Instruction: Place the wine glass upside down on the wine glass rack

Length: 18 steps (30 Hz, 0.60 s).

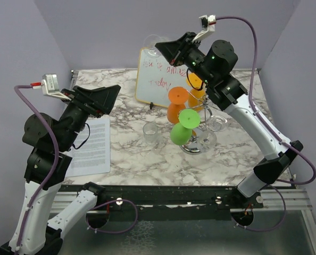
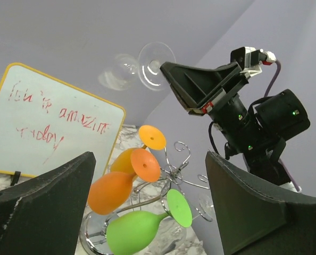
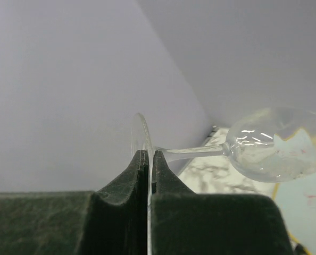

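Observation:
The clear wine glass (image 1: 151,44) hangs in the air on its side, high above the whiteboard. My right gripper (image 1: 161,49) is shut on the thin edge of its round foot (image 3: 139,133). Stem and bowl (image 3: 277,143) stick out to the right in the right wrist view. In the left wrist view the glass (image 2: 147,64) shows up high at the tip of the right gripper (image 2: 171,71). The wine glass rack (image 1: 207,119), silver wire on a shiny round base, stands lower right of the glass and carries orange and green glasses. My left gripper (image 1: 113,95) is open and empty, left of the rack (image 2: 182,170).
On the rack hang an orange glass (image 1: 176,103), a green glass (image 1: 183,127) and a yellow-orange one (image 1: 196,82). A whiteboard (image 1: 155,79) with red writing stands behind it. A clear tumbler (image 1: 150,133) stands left of the rack. A printed sheet (image 1: 91,146) lies at the left.

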Each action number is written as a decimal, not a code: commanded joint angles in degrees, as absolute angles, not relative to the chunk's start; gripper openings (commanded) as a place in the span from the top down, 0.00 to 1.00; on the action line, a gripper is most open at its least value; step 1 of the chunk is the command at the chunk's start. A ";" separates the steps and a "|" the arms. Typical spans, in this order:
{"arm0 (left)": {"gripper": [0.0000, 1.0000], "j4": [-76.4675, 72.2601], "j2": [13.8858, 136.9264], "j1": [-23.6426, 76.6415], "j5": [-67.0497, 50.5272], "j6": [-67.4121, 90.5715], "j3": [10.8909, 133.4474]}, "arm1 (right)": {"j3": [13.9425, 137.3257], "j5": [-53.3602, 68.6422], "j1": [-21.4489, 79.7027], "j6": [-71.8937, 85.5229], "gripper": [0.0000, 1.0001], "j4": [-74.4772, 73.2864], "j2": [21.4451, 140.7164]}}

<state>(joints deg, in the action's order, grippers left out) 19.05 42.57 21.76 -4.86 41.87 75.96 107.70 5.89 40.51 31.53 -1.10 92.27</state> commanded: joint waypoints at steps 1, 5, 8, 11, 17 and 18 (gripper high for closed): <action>0.15 20.10 42.94 21.80 -5.69 40.61 74.35 | 106.67 0.20 35.45 28.12 0.99 0.39 89.62; 0.15 20.26 43.95 21.80 -7.89 40.69 73.13 | 106.31 -1.34 29.25 29.61 0.99 -1.50 89.07; 0.15 20.43 44.69 21.79 -9.79 40.74 71.93 | 104.51 -3.27 26.44 29.88 0.99 -2.06 87.55; 0.15 21.01 45.52 21.80 -11.12 40.78 71.02 | 102.36 -6.41 24.62 30.01 0.99 -3.16 85.47; 0.15 21.53 46.81 21.80 -13.48 40.86 69.35 | 94.32 -14.42 23.57 32.68 0.99 -2.79 79.35; 0.15 21.53 46.96 21.80 -13.76 40.99 69.02 | 93.33 -15.61 23.58 33.33 0.99 -2.97 78.53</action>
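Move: The rack's hub lies some 18 cm to the right of the right hand, about level fore and aft and 20 cm below. Nearer along the way, the hanging orange glass is roughly 7 cm right, straight across; the green one 10 cm right and 9 back, the yellow one 15 right and 7 ahead, all about 24 cm lower. From the left hand, the standing clear glass is about 12 cm ahead, 12 right and 42 down, with the green glass some 5 ahead, 24 right and 22 below. The right hand, still pinching the clear wine glass by its foot, swings about 17 cm to the right towards the rack in an arc, reaching some 9 cm forward before easing back slightly, sinking a little and turning some 30 degrees clockwise while staying high above the hanging glasses. The empty left hand keeps its fingers open and sinks about 7 cm while edging forward and right towards the last clear glass on the table, its fingers tipping down. ##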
